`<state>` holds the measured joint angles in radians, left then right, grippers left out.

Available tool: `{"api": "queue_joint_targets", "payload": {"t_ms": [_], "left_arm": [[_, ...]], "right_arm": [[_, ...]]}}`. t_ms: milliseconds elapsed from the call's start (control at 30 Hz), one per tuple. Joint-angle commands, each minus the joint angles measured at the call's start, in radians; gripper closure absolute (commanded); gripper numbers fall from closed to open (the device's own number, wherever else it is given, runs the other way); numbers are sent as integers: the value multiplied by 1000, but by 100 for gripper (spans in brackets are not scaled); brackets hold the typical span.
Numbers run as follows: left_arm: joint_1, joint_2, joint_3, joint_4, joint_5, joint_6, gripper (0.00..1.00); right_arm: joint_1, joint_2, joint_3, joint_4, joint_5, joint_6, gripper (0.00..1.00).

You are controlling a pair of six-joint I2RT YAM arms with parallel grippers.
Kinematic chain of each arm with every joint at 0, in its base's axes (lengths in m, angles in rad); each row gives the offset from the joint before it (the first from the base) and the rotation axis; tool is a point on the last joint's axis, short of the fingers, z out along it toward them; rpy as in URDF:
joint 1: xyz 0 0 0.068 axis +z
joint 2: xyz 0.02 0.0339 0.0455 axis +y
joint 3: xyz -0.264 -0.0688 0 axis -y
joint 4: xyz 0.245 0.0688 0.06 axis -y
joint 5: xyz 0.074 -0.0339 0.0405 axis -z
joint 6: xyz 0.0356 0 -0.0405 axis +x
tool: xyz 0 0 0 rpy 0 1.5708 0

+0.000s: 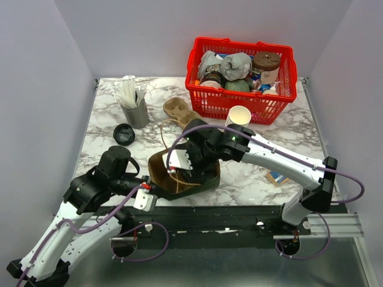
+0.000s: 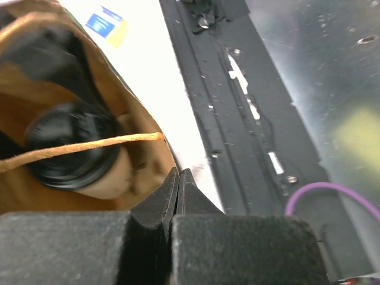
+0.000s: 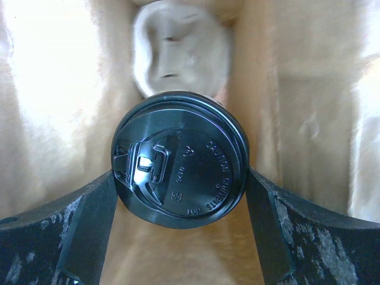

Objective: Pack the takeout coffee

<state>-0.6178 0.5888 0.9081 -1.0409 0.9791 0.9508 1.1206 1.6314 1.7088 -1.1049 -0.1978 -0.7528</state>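
A brown paper bag [image 1: 160, 170] stands open near the table's front edge. My right gripper [image 1: 187, 160] reaches down into it. In the right wrist view its fingers [image 3: 95, 208] press both sides of the black lid of a takeout coffee cup [image 3: 178, 160], shut on the cup inside the bag [image 3: 59, 101]. A pale pulp cup carrier [image 3: 178, 53] lies deeper in the bag. My left gripper [image 1: 145, 196] is at the bag's near left rim. Seen from the left wrist, it [image 2: 179, 173] is shut, the rim of the bag [image 2: 145, 163] running into the tips. The lid [image 2: 71, 145] shows behind a twine handle [image 2: 89, 144].
A red basket [image 1: 197, 95] of cups and wrappers stands at the back right, an open paper cup [image 1: 239, 115] in front of it. A grey holder of white sticks [image 1: 136, 112], a loose black lid [image 1: 124, 133] and a pulp carrier [image 1: 179, 110] sit left. A packet [image 1: 276, 177] lies right.
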Motion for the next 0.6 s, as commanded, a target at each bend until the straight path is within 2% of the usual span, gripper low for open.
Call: {"api": "queue_joint_targets", "payload": {"t_ms": [0,233,267,300,333,400,433,533,567], "left_arm": [[-29,26,69,-25,4,175,100],[-109,32,45,-36,-85,238,100],[-123,35,44,-15,-98,220,92],[-125,37,57,1,-106,165,78],[-125,36,72,24,-123,108,59],[-125,19,132,131,-146,-34,55],[-125,10,150,171,-166,-173,51],[-125,-35,219,231,-206,-277,45],[-125,-52,235,263,-271,-369,44]], "right_arm": [[76,-54,-49,-24,72,-108,44],[107,-87,-100,37,132,-103,45],[107,-88,-109,39,136,-94,45],[107,-87,-115,40,136,-97,45],[105,-87,-115,36,135,-99,45],[107,-90,-110,33,127,-95,45],[107,-91,-116,30,127,-95,45],[107,-108,-146,36,132,-94,45],[107,-113,-149,36,135,-92,45]]}}
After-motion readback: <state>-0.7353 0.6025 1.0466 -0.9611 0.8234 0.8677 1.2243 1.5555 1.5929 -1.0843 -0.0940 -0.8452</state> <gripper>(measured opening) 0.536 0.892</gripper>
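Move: Inside the brown bag, the right hand grips the lidded coffee cup; the bag's cup carrier lies roughly 6 cm left of this hand, level fore-and-aft, 7 cm below. From that hand, the white cup stack stands some 18 cm ahead, 14 right and 12 below, the spare carrier about 24 ahead, 4 left and 19 below. For the left hand, shut on the bag's near-left rim, the cup is about 9 cm ahead, 9 right and 4 lower. Drawing back nearly 3 cm inside the bag, the right hand turns about 10 degrees, mostly counter-clockwise, then eases about 1 cm right and down, keeping its grip on the coffee cup. The left hand stays almost in place, shut on the rim, then opens its fingers to about half, lets go of the paper and rises some 5 cm. ##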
